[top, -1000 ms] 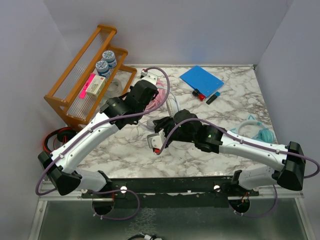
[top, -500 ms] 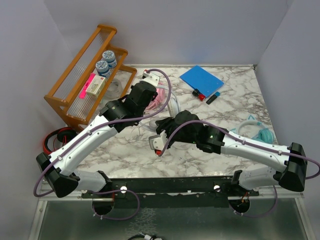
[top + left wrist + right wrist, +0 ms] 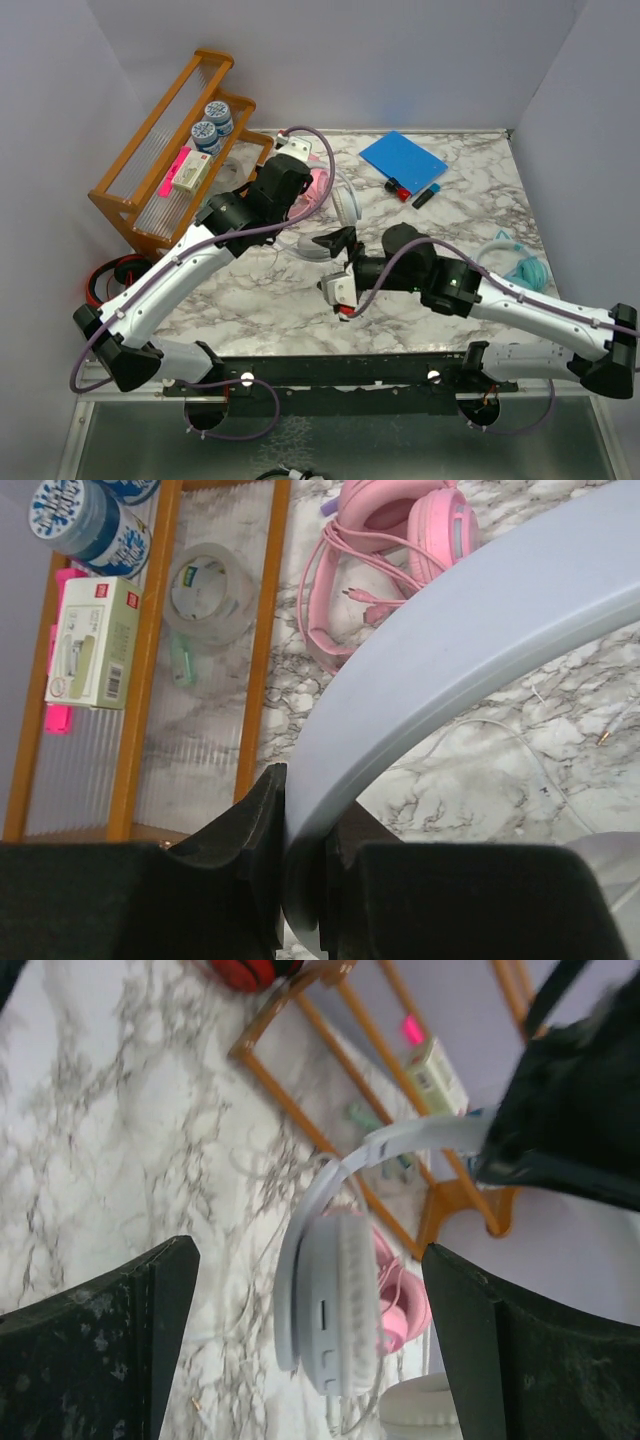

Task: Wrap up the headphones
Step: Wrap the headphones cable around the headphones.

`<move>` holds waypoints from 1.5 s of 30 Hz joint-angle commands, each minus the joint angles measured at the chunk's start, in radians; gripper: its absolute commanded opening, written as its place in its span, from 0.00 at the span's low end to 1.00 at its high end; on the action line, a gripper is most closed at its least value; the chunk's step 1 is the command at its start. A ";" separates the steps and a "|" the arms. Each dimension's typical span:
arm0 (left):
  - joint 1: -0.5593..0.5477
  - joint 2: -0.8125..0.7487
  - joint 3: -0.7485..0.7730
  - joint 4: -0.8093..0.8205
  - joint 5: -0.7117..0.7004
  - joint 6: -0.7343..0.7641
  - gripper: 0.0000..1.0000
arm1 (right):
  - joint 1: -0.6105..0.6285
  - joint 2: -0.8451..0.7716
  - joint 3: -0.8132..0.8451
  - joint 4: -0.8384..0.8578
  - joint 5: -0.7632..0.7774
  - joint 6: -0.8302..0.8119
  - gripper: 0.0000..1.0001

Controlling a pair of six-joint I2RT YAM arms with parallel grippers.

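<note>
My left gripper (image 3: 305, 880) is shut on the headband of the white headphones (image 3: 480, 610), holding them up above the marble table. One white ear cup (image 3: 345, 1300) hangs on edge in front of my right gripper (image 3: 320, 1350), which is open with nothing between its fingers. From above, the right gripper (image 3: 332, 258) sits just right of the white headphones (image 3: 347, 208). Their thin white cable (image 3: 500, 730) trails loose on the table. The pink headphones (image 3: 320, 185), cable bunched, lie beyond. A teal pair (image 3: 515, 262) lies at the right edge.
A wooden rack (image 3: 150, 190) at the back left holds tins, a small box and a tape roll (image 3: 205, 590). A red-and-black pair (image 3: 110, 275) lies in front of it. A blue pad (image 3: 402, 157) and small sticks (image 3: 410, 192) sit at the back.
My right gripper has opened wide and shifted a little to the right, still close beside the white headphones. The left gripper has shifted slightly toward the back, still clamped on the headband.
</note>
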 commanded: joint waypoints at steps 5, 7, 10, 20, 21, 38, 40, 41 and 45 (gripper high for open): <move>0.006 0.061 0.040 -0.071 0.051 -0.284 0.00 | 0.008 -0.183 -0.114 0.305 0.068 0.367 1.00; 0.018 0.061 0.045 -0.083 0.069 -0.336 0.00 | 0.008 -0.209 -0.131 0.314 0.148 0.461 1.00; 0.064 0.058 0.044 -0.080 0.124 -0.380 0.00 | 0.008 -0.284 -0.197 0.351 0.285 0.626 1.00; 0.219 0.058 0.083 -0.074 0.419 -0.431 0.00 | 0.008 -0.468 -0.566 0.623 0.276 0.930 1.00; 0.219 0.056 0.095 -0.081 0.432 -0.435 0.00 | 0.008 -0.467 -0.598 0.658 0.266 0.949 1.00; 0.221 0.019 0.294 -0.191 0.669 -0.479 0.00 | 0.008 -0.062 -0.697 1.206 0.269 0.964 1.00; 0.221 0.010 0.282 -0.190 0.668 -0.483 0.00 | 0.008 0.018 -0.653 1.261 0.226 0.981 1.00; 0.221 0.009 0.277 -0.191 0.667 -0.485 0.00 | 0.008 0.057 -0.631 1.291 0.208 0.988 1.00; 0.221 0.001 0.266 -0.191 0.678 -0.492 0.00 | 0.008 0.189 -0.566 1.415 0.237 1.009 1.00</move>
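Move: From the right gripper, the slack white cable hanging under the headphones is roughly 7 cm to the left, level fore and aft, and 10 cm lower. The near earcup is about 4 cm left, 2 cm ahead and 3 cm below; the far earcup is some 9 cm ahead and 4 cm right, at about hand height. From the left gripper, already pinching the headband, that cable lies about 13 cm back, straight behind, and 14 cm down. Back the open right gripper off the near earcup, up and to the right about 7 cm each, then drop it some 15 cm and bring it back left, turning it until the fingers point level to the left, facing the hanging cable. Keep the left grip on the headband: dip, then lift it to finish higher, farther left and slightly back, rolling it some 40 degrees, left side down. ##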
